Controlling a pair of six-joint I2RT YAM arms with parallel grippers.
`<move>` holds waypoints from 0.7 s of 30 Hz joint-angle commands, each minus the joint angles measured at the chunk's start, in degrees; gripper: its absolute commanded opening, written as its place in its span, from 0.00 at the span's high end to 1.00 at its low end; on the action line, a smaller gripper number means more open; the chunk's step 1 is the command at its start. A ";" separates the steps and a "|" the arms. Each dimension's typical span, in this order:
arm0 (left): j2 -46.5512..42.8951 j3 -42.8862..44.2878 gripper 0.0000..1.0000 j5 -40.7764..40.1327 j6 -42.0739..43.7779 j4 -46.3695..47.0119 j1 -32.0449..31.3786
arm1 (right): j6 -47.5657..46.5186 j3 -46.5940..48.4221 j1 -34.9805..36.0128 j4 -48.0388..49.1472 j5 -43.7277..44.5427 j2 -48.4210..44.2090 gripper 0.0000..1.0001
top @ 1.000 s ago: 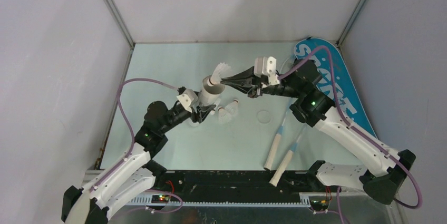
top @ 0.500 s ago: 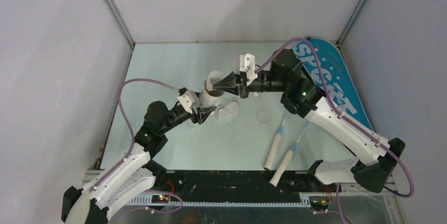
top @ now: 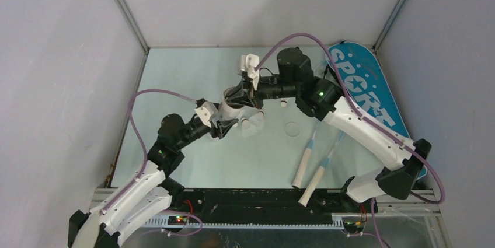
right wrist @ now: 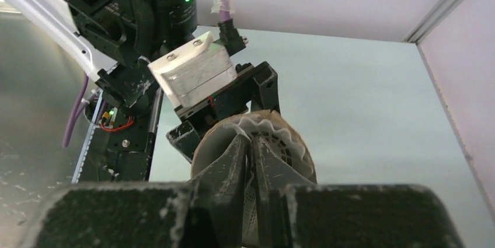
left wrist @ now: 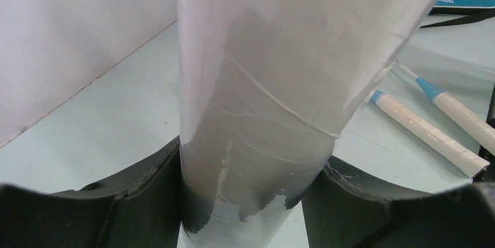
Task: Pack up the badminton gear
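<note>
My left gripper (top: 225, 124) is closed around the lower part of the long white tube (top: 232, 107), which stands tilted off the table; in the left wrist view both fingers (left wrist: 146, 187) press the tube (left wrist: 257, 114). At the tube's open mouth my right gripper (top: 239, 97) is shut on a white shuttlecock (right wrist: 279, 134), whose skirt sits inside the tube's rim (right wrist: 201, 152). The right gripper (right wrist: 251, 149) pinches the skirt's edge. A second shuttlecock (top: 253, 124) lies on the table beside the tube. Two rackets with cream handles (top: 303, 166) lie at front right.
The blue "SPORT" bag (top: 365, 93) lies along the right wall, under the right arm. A round clear lid (top: 292, 129) lies between the tube and the rackets. In the left wrist view the racket handles (left wrist: 426, 134) lie to the right. Grey walls enclose the table.
My right gripper has swung left and down, carrying the shuttlecock from beside the tube's top into its mouth. The left gripper and tube have barely moved.
</note>
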 commanded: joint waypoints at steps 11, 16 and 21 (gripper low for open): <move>0.01 -1.88 0.35 -0.21 -2.62 -7.93 0.09 | 1.13 10.57 1.67 -7.85 6.34 2.05 0.49; -0.02 -1.55 0.36 -0.40 -2.83 -8.38 0.09 | -2.90 12.05 1.54 -10.11 5.12 -0.62 0.29; -0.25 -1.83 0.36 -0.41 -2.99 -7.92 0.09 | -4.70 9.98 1.24 -7.94 5.37 -6.45 0.12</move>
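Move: The right hand, fingers still all but shut on a shuttlecock, is already in the tube's mouth, whose centre lies about 1 cm to its left and level with it. Below on the table, some 33 cm down, two loose shuttlecocks lie about 8 cm farther ahead and 5 cm to its right; a clear round lid lies 8 cm ahead and 21 cm right. The left hand grips the tube, its mouth about 14 cm above and 3 cm right. The right hand opens its fingers wide inside the tube's mouth, letting go of the shuttlecock as it first eases about 1 cm farther left and forward, then backs out up and to the right, rising some 4 cm with hardly any turn of the wrist. The left hand keeps its grip on the leaning tube below the mouth and stays practically in place. ##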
